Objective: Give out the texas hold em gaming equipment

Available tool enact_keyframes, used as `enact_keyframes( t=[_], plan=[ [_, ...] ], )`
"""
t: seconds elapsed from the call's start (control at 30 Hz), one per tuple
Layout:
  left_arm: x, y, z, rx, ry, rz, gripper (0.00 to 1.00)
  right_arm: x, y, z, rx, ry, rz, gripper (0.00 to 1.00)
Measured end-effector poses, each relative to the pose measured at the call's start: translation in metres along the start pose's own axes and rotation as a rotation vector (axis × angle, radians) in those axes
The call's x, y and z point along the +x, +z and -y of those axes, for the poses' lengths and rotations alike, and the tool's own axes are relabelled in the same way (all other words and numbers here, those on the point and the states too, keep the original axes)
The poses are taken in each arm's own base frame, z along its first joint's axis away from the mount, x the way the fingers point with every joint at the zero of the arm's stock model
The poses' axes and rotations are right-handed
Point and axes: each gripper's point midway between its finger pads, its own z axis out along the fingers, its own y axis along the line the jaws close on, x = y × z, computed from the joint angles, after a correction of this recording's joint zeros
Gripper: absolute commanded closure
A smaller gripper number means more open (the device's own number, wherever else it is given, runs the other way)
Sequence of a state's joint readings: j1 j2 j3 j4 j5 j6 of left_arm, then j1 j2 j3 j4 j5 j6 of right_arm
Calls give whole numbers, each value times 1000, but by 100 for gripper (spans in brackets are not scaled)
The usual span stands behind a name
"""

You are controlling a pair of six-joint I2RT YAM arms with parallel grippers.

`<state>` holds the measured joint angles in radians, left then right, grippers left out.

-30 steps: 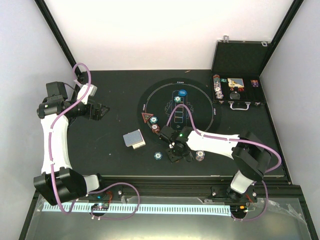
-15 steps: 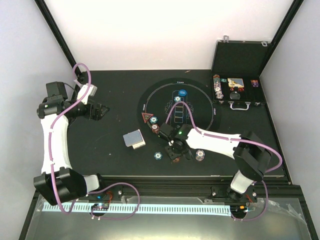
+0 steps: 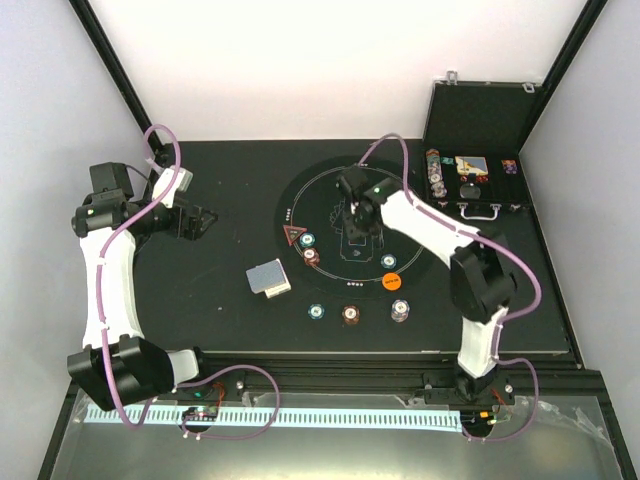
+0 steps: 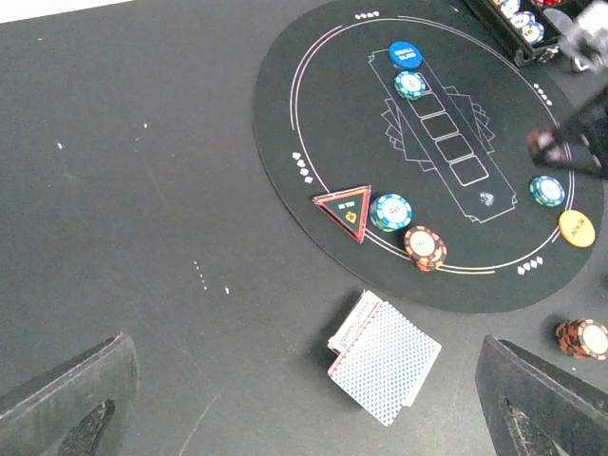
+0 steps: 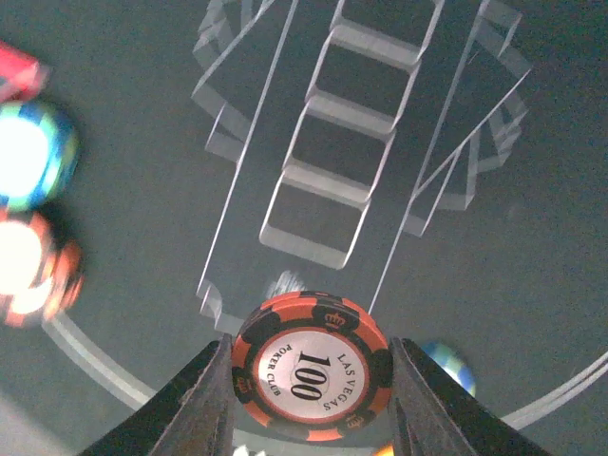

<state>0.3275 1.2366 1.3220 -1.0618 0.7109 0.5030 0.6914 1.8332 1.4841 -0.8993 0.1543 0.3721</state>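
My right gripper (image 5: pixel 312 372) is shut on an orange-and-black "100" poker chip (image 5: pixel 312 369), held flat above the printed boxes at the middle of the round black mat (image 3: pixel 420 215). From above, that gripper (image 3: pixel 355 216) hangs over the mat's centre. The card deck (image 4: pixel 385 361) with its grey-blue back lies left of the mat; the same deck (image 3: pixel 268 278) shows from above. My left gripper (image 3: pixel 200 220) stands open, far left, holding nothing. On the mat lie a red triangle (image 4: pixel 346 209), a blue button (image 4: pixel 405 54), an orange button (image 3: pixel 389 279) and green chips (image 4: pixel 390 211).
Three chip stacks sit in front of the mat: green (image 3: pixel 316 311), brown-red (image 3: pixel 350 314), whitish (image 3: pixel 400 310). An open black case (image 3: pixel 470 185) with more chips stands at the back right. The table's front edge runs just below the chip stacks.
My right arm has risen from the brown-red stack at the front and swung back over the mat's centre with one chip. The orange button has come into view. The left arm has not moved.
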Motion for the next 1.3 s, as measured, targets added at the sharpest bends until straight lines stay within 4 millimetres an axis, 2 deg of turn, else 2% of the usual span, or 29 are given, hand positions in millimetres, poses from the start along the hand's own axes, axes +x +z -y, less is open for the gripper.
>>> enact_keyframes(
  t=[0.1,0.23,0.43,0.53,0.63,0.77,0.8,0.9,0.97,1.03,1.2,1.3],
  plan=[
    [0,0,0,0,-1,0,1,-46,20,29,39,75,31,86],
    [0,0,0,0,-1,0,1,-94,53,63,89,143,42,86],
    [0,-1,-1,-4,-4,1,1,-133,90,97,128,198,48,86],
    [0,-1,-2,-4,-3,1,1,-138,101,108,136,216,41,85],
    [0,-1,-2,-4,-3,1,1,-134,113,116,143,227,20,85],
    [0,-1,-2,-4,-4,1,1,-127,126,116,142,225,-9,80],
    [0,-1,-2,-4,-4,1,1,-125,130,115,141,224,-17,75],
    [0,-1,-2,-4,-3,2,1,-120,140,113,135,218,-39,47],
    [0,-1,-2,-4,-3,2,1,-122,138,113,134,218,-35,37],
    [0,-1,-2,-4,-3,2,1,-126,134,113,134,216,-23,32],
    [0,-1,-2,-4,-3,2,1,-131,124,114,133,219,-6,30],
    [0,-1,-2,-4,-3,2,1,-123,106,112,130,215,-5,29]
  ],
)
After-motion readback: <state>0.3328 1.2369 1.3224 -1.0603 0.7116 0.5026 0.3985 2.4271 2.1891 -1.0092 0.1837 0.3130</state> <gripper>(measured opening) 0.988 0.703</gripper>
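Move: The bare spot for the red chip held in the right hand is about 19 cm ahead of that hand, 6 cm to its right and 9 cm below. A blue-and-white chip lies some 20 cm ahead, about in line with the hand. The SMALL BLIND button is roughly 25 cm ahead and 3 cm to the right. From the idle left hand, the spot lies some 22 cm ahead, 39 cm to the right and 25 cm below. The red chip, already pinched in the right hand, is carried quickly some 19 cm forward and 6 cm to the right, the wrist turning about 15 degrees clockwise. The hand sinks about 9 cm in all, ending almost straight down to the mat right of the blue-and-white chip. The fingers then open, let go of the red chip, and rise about 3.5 cm clear, just starting back. ##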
